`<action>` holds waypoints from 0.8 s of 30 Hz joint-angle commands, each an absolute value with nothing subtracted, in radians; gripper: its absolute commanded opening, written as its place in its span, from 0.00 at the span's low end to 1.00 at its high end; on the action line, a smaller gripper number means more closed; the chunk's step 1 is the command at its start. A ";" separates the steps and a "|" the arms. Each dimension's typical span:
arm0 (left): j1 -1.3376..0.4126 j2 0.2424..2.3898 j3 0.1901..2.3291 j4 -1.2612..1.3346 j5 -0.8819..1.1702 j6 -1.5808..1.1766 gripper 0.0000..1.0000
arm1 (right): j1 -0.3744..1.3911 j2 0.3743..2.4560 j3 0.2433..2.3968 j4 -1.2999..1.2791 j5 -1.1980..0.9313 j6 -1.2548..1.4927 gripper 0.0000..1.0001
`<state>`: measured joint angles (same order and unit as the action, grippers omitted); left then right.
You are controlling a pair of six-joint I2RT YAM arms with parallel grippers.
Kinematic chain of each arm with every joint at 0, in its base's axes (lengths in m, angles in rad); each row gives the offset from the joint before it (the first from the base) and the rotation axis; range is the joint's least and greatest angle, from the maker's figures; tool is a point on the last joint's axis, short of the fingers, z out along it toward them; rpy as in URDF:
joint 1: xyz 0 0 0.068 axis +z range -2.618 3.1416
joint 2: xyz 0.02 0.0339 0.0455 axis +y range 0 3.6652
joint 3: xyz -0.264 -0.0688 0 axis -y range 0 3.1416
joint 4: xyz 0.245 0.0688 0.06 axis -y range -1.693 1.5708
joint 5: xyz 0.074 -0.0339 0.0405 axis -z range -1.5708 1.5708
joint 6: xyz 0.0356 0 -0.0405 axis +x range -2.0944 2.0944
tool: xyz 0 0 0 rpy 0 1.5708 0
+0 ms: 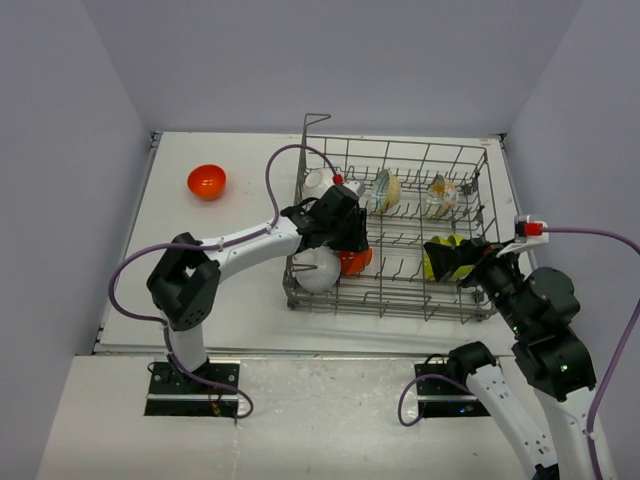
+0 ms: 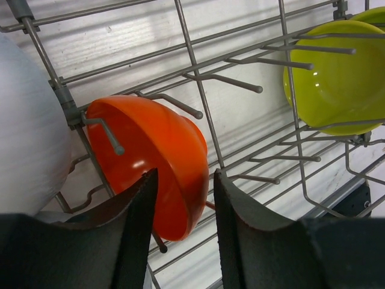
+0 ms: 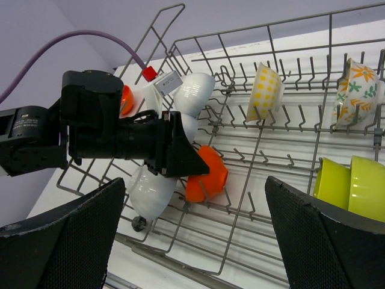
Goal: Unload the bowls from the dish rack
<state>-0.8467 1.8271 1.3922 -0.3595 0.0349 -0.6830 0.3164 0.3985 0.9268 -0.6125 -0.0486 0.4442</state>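
In the dish rack [image 1: 392, 307], my left gripper [image 1: 347, 243] [image 2: 184, 173] is closing on the rim of an orange-red bowl [image 1: 357, 262] [image 2: 162, 144] [image 3: 207, 177]. One finger [image 2: 141, 205] is inside the bowl, the other outside, and the bowl still leans on the tines. A white bowl [image 1: 317, 270] [image 2: 27, 132] [image 3: 150, 189] lies just left of it. Two lime-green bowls [image 1: 437, 266] [image 2: 337, 84] [image 3: 349, 186] stand at the right. My right gripper [image 1: 462, 262] [image 3: 195, 241] hovers wide open by them, holding nothing.
A second orange-red bowl [image 1: 207, 181] sits on the table left of the rack. Two patterned cream bowls [image 1: 385, 190] [image 1: 440, 195] stand in the rack's far row, with another white bowl [image 3: 195, 90] at the far left. Tines surround my left gripper.
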 commanded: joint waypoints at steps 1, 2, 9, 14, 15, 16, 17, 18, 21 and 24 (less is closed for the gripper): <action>-0.850 1.838 1.365 -0.293 0.070 -0.699 0.40 | 0.321 0.410 0.920 -0.575 -0.064 0.433 0.99; -0.850 1.835 1.359 -0.284 0.077 -0.703 0.36 | 0.321 0.410 0.920 -0.575 -0.064 0.433 0.99; -0.850 1.818 1.331 -0.238 0.089 -0.712 0.22 | 0.321 0.408 0.916 -0.577 -0.058 0.425 0.99; -0.848 1.809 1.331 -0.238 0.084 -0.713 0.11 | 0.321 0.407 0.911 -0.574 -0.060 0.423 0.99; -0.848 1.807 1.333 -0.236 0.086 -0.713 0.08 | 0.321 0.407 0.913 -0.574 -0.058 0.423 0.99; -0.848 1.804 1.335 -0.236 0.086 -0.713 0.00 | 0.321 0.405 0.911 -0.575 -0.057 0.422 0.99; -0.848 1.795 1.336 -0.236 0.084 -0.712 0.00 | 0.321 0.403 0.911 -0.574 -0.055 0.422 0.99; -0.848 1.790 1.338 -0.236 0.084 -0.712 0.00 | 0.319 0.403 0.913 -0.574 -0.055 0.420 0.99; -0.848 1.758 1.339 -0.230 0.074 -0.710 0.00 | 0.321 0.403 0.913 -0.574 -0.052 0.419 0.99; -0.847 1.721 1.336 -0.215 0.067 -0.704 0.00 | 0.321 0.402 0.914 -0.574 -0.051 0.417 0.99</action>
<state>-0.8524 1.8160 1.3357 -0.2707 0.0982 -0.7403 0.3164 0.3985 0.9157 -0.6117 -0.0475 0.4358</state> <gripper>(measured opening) 0.164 0.987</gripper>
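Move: The orange bowl standing on edge in the rack has its middle roughly 1 cm back and 1 cm right of the left hand and 4 cm below, its rim already between the open fingers. From that hand, the near white bowl lies about 9 cm left and 5 cm back, the middle white bowl 9 cm left and 5 cm forward, both about 4 cm lower. From the right hand, the orange bowl is about 12 cm forward, 12 cm left and 25 cm down. Easing about 1 cm to the right and 1 cm back, with a slight dip of half a centimetre that is nearly undone by the end, the left hand closes its half-open fingers on the orange bowl's rim, one inside and one outside. The wrist rolls some 5 degrees, its left side dipping, as the fingers pinch the rim and then hold nearly still. ##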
